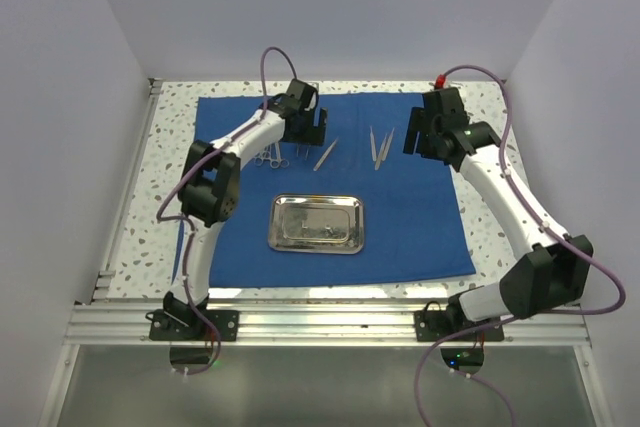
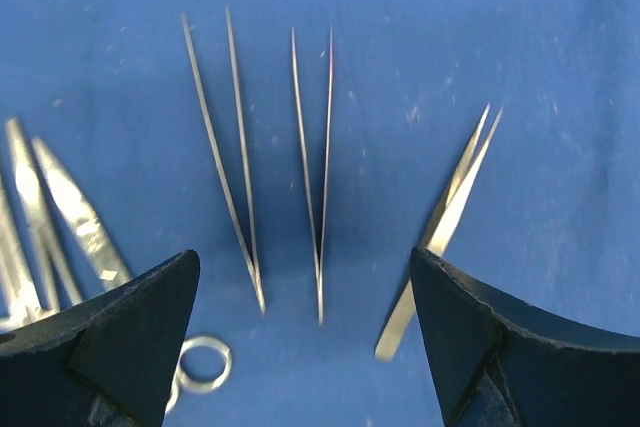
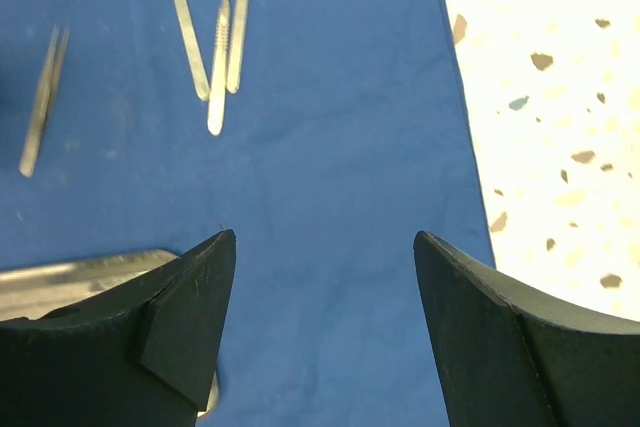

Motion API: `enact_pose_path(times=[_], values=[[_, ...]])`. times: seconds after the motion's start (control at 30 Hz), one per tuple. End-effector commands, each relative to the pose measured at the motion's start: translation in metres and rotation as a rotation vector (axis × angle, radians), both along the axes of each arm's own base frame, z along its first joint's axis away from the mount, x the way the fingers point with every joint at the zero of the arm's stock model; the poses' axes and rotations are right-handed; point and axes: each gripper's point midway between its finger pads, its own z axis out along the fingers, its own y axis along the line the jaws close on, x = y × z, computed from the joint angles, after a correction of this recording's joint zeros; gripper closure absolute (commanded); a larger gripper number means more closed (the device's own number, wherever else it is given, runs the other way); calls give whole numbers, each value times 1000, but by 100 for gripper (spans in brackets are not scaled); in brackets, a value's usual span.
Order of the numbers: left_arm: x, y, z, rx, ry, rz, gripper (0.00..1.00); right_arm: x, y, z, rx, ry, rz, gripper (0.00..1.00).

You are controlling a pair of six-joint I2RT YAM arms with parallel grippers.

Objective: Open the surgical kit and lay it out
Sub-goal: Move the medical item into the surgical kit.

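Observation:
The royal-blue cloth [image 1: 420, 217] lies spread flat on the table. The steel tray [image 1: 316, 224] sits on its middle and looks empty. Scissors [image 1: 270, 157], tweezers [image 1: 325, 154] and more tweezers or forceps [image 1: 380, 147] lie in a row on the far part of the cloth. My left gripper [image 1: 308, 132] is open and empty above them. Its wrist view shows two thin tweezers [image 2: 230, 157] [image 2: 318, 177] between the jaws, a third [image 2: 450, 217] on the right and scissors [image 2: 65, 217] on the left. My right gripper [image 3: 325, 242] is open and empty over bare cloth [image 3: 340, 147], near the cloth's far right.
Speckled white tabletop [image 1: 485, 107] [image 3: 550, 97] shows around the cloth. A red item [image 1: 439, 79] sits on my right arm. White walls close in the sides and back. In the right wrist view the tray's edge [image 3: 70, 272] and four slim instruments [image 3: 215, 57] show.

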Motion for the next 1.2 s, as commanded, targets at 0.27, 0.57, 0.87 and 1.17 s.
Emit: enact_pose_path(times=[0.27,0.57,0.87,1.17], values=[[40,-28,-14,-118,-28,14,11,-56,-22,8,-63,54,15,25],[23,-42,-19,-231,27,19,11,-61,-25,3,-68,62,13,25],[-2,-59,-22,-290,74,26,12,-61,-26,-3,-78,75,13,26],[-22,-96,-20,-325,91,-19,12,-62,-25,-5,-76,79,12,26]])
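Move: The nearer of two slim tweezers pairs to the left finger lies about 4 cm ahead, 3 cm left and 4 cm below the left hand. The other slim pair is 4 cm straight ahead; the thick tweezers lie some 2 cm ahead and 4 cm right, the scissors 3 cm ahead and 9 cm left, all as low. From the right hand, the leftmost slim tweezers lie roughly 19 cm ahead, 26 cm left and 15 cm down. Left hand dips about 3 cm, rolls, its left finger pushing both slim tweezers rightward; right hand draws back. ##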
